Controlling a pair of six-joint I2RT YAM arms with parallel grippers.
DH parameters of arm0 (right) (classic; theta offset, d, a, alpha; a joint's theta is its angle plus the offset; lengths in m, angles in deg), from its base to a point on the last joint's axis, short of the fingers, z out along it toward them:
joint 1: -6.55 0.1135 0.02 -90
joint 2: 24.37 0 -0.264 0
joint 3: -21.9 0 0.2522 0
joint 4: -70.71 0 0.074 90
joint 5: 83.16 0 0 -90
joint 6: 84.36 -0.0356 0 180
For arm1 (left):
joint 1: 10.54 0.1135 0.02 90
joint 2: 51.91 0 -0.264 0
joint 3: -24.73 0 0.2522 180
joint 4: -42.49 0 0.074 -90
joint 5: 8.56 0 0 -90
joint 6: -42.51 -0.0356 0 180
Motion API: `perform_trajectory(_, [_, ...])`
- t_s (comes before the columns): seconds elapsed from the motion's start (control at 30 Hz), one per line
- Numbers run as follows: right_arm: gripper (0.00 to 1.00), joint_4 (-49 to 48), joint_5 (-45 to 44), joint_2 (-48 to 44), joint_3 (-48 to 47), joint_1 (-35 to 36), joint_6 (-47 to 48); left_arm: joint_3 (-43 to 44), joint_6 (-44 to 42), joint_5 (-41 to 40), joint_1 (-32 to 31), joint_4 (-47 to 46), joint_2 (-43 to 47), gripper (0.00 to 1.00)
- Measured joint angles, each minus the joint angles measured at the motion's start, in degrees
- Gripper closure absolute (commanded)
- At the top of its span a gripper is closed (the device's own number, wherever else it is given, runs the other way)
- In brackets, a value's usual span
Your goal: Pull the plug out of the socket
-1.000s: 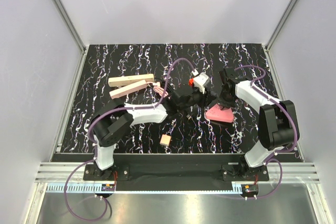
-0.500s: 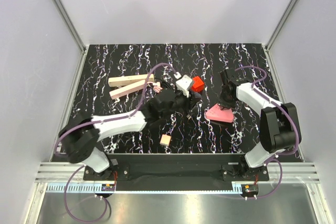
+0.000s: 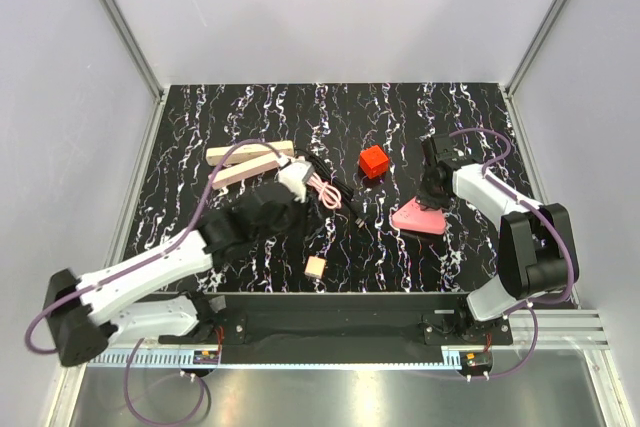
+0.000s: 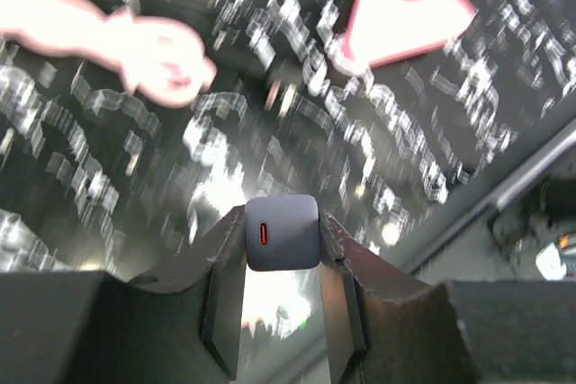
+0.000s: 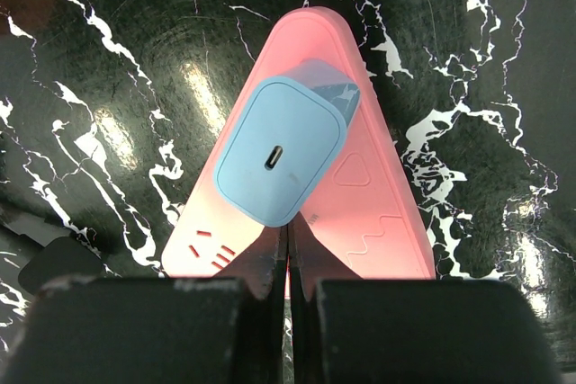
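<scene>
My left gripper (image 3: 293,175) is shut on the plug (image 4: 292,238), a small dark grey cube with one slot in its face, pinched between both fingers (image 4: 223,276). It hangs in front and to the right of a long cream-beige bar at the back left, with a second like bar (image 3: 245,154) beside it. The plug is clear of the bars. My right gripper (image 5: 288,233) is shut with nothing between its fingers. Its tips rest on a pink triangular block (image 5: 378,213), just below a light-blue block (image 5: 281,152) standing on it.
A red cube (image 3: 373,161) sits mid-table at the back. A pink cable (image 3: 322,190) and a black lead (image 3: 345,202) lie right of the left gripper. A small tan cube (image 3: 315,267) sits near the front edge. The pink block (image 3: 418,215) lies right of centre.
My left arm has swung to the front and left with the plug, from beside the red cube to in front of the right end of the beige bars. The red cube stays on the table. The right arm has barely moved.
</scene>
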Motion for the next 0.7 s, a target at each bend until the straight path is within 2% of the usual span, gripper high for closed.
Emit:
perform_trajectory(0.13, [1.00, -0.1, 0.2, 0.0, 0.0, 0.1, 0.5, 0.9, 2.0, 0.6, 1.6, 12.7, 5.6, 1.00])
perform_trajectory(0.3, [1.00, -0.3, 0.2, -0.2, 0.2, 0.3, 0.7, 3.9, 3.2, 1.9, 2.3, 24.3, 4.3, 1.00])
perform_trajectory(0.47, [1.00, -0.3, 0.2, -0.2, 0.2, 0.4, 1.1, 4.0, 3.3, 3.3, 3.2, 29.6, -0.9, 1.00])
perform_trajectory(0.7, [1.00, -0.4, 0.2, -0.2, 0.3, 0.4, 1.4, 4.0, 0.3, 7.0, 3.6, 30.9, -11.1, 1.00])
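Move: My left hand already holds the dark grey plug and is taking it to the bare table beside the beige plug, about 6 cm back, 8 cm to the left and 16 cm below. The beige plug lies roughly 4 cm back, straight below otherwise; the black cable's end is some 5 cm ahead and 10 cm right, also down on the table. From my right hand, that bare spot is about 16 cm back and 35 cm left, 3 cm lower. Still pinching the grey plug, I swing my left hand left and back almost level, then sink it more and more steeply towards the bare table left of the beige plug: about 9 cm down, 7 left and 6 back in all. Meanwhile I tip the wrist some 40 degrees, so the fingers end up pointing almost straight down. ##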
